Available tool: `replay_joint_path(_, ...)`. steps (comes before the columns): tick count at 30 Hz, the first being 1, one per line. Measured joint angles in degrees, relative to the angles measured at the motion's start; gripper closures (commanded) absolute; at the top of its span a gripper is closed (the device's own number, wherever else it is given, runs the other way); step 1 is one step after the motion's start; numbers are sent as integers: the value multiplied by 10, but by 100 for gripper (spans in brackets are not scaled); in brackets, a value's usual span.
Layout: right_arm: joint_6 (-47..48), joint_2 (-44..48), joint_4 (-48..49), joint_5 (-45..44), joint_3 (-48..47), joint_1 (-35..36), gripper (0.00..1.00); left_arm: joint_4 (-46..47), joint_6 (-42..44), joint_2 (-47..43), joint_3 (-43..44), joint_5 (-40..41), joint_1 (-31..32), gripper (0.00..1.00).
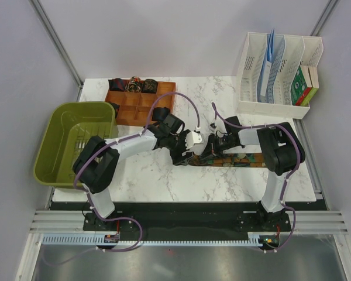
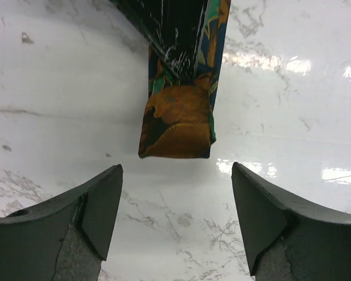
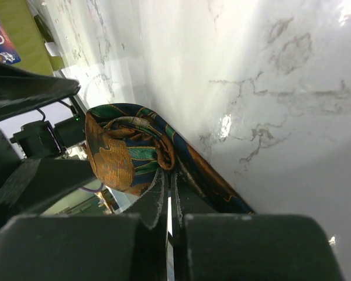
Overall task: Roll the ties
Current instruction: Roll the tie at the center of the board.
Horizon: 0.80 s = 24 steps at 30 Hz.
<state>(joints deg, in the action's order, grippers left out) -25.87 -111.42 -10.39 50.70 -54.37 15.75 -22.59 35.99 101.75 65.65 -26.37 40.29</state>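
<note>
A dark tie with orange and green patterning (image 1: 241, 161) lies flat across the marble table (image 1: 164, 181) in front of the right arm. Its left end is curled into a partial roll (image 3: 126, 155). My right gripper (image 3: 169, 173) is shut on that roll, with the fabric wound around the fingertips. My left gripper (image 2: 176, 171) stands open just short of the tie's folded end (image 2: 178, 123), with nothing between its fingers (image 2: 102, 202). In the top view the left gripper (image 1: 184, 157) and the right gripper (image 1: 209, 153) face each other over the tie's left end.
A wooden divided tray (image 1: 158, 100) at the back holds rolled ties (image 1: 133, 86) along its far row. A green plastic bin (image 1: 58, 126) sits at the left edge. A white file rack (image 1: 251, 76) with papers stands at the back right.
</note>
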Motion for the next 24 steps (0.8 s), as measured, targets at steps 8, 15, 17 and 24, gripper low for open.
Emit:
replay_joint_path(8,-5,3,17,3,9,0,100,3,-17,36,50,-29,7,41)
replay_joint_path(15,-10,3,27,3,12,1,100,-8,-17,56,62,-30,20,27)
replay_joint_path(17,-10,3,30,4,13,2,100,-15,-16,57,62,-26,21,32)
replay_joint_path(24,-10,3,37,6,16,2,100,-14,-4,57,48,-13,21,47)
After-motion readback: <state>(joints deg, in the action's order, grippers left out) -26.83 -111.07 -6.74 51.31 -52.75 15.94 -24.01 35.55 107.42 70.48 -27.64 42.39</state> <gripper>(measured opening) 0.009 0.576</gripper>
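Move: The rolled end of the tie lies about 4 cm to the left hand's right, level with it fore-and-aft and some 4 cm below. From that same hand, the flat rest of the tie stretches out beyond the roll, its middle about 15 cm to the right, also level; the compartment tray is some 19 cm ahead and 16 cm to the left. From the right hand, the roll is roughly 3 cm to the left, about level fore-and-aft and in height. The right hand's shut fingertips keep resting on the tie just right of the roll, holding still. The left hand, open, reaches about 3 cm right towards the roll, rising slightly first, then sinks some 2 cm and eases 1 cm back left, its fingers partly narrowing until the tips flank the roll's left end. ##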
